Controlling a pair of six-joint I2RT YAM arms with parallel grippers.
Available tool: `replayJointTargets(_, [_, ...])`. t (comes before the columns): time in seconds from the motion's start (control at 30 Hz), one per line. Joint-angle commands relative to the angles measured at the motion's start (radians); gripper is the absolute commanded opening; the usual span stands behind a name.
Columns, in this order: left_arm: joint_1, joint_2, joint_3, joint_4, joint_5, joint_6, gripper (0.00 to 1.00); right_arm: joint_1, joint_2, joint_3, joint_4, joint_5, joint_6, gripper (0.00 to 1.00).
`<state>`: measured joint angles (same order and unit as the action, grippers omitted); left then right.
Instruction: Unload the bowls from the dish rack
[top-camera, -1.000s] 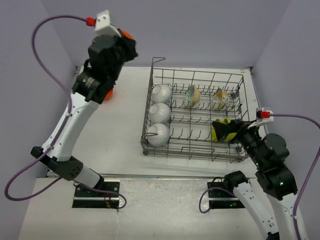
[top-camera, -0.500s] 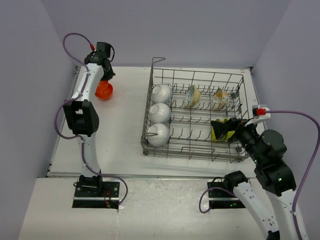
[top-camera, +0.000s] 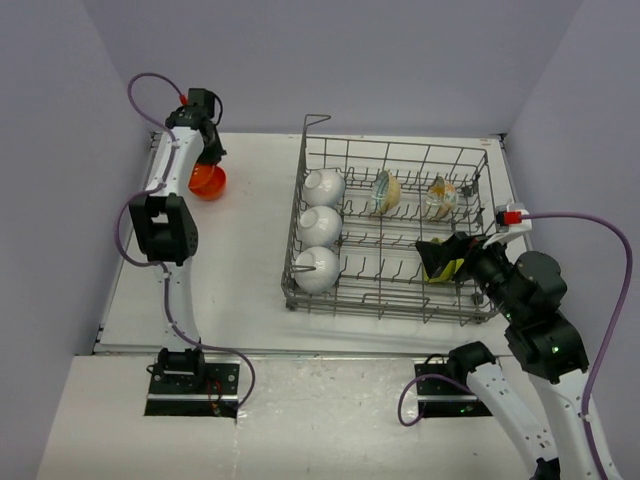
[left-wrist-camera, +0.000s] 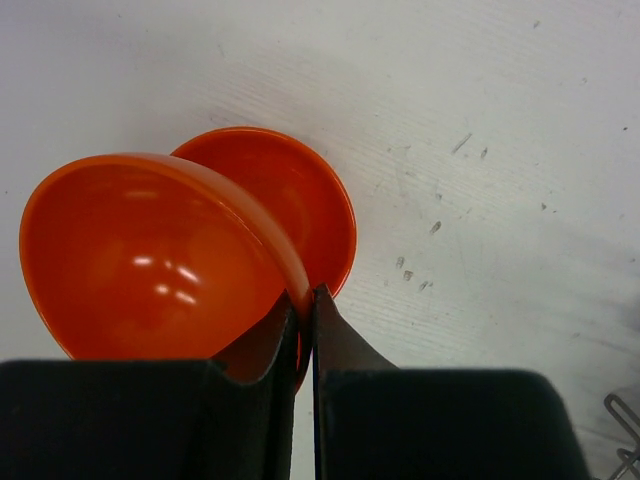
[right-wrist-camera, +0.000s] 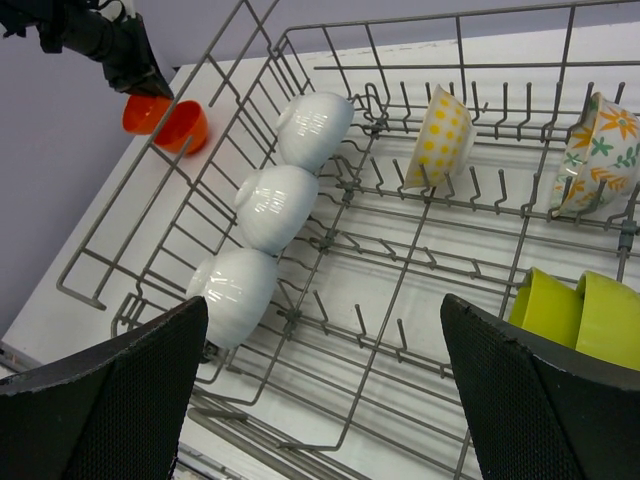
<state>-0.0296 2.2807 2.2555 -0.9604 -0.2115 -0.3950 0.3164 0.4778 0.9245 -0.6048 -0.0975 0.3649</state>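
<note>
My left gripper is shut on the rim of an orange-red bowl, held tilted over a second orange-red bowl that sits on the table at the back left. The grey wire dish rack holds three white bowls in a row on its left side. A yellow-dotted bowl and a flowered one stand at its back, two lime-green bowls at its front right. My right gripper hangs open over the rack's front right, beside the green bowls.
The rack's taller corner post stands at its back left. Purple walls close the table in at the back and on both sides. White table lies between the orange bowls and the rack.
The left arm has swung from high near the camera out to the back left and lowered its orange bowl over the other one. The right gripper has edged a little to the left over the rack.
</note>
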Motion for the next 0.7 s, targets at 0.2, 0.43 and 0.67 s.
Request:
replayJointTargets(0.2, [-0.003, 0.074, 0.062, -0.017, 0.027, 0.084, 0.0, 0.004, 0.016, 0.019, 0.04, -0.034, -0.021, 0.99])
replayJointTargets(0.43, [-0.003, 0.108, 0.07, -0.02, 0.035, 0.096, 0.06, 0.004, 0.021, 0.022, 0.04, -0.05, -0.021, 0.99])
replayJointTargets(0.67, [-0.036, 0.092, 0.11, -0.021, 0.027, 0.102, 0.5, 0.004, 0.03, 0.024, 0.042, -0.056, -0.018, 0.99])
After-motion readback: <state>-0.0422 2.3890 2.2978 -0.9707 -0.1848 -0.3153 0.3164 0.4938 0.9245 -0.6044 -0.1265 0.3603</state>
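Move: The left hand still pinches the rim of an orange bowl; the placed orange bowl, where it is to go, lies some 9 cm below, about 4 cm to the left and 2 cm back. From that hand the rear white bowl in the rack is roughly 30 cm right and 4 cm back, the middle white bowl roughly 29 cm right and 15 cm back. From the right hand the placed orange bowl is about 32 cm ahead, 54 cm left, far below. Straight down, about 5 cm and slowing as it goes, the left hand lowers the held orange bowl by its rim into the placed orange bowl, tipping some 5 degrees further to point down. Once the descent stops, the fingers part to nearly half open and let go of the rim, the hand staying there with a finger on each side of it. ##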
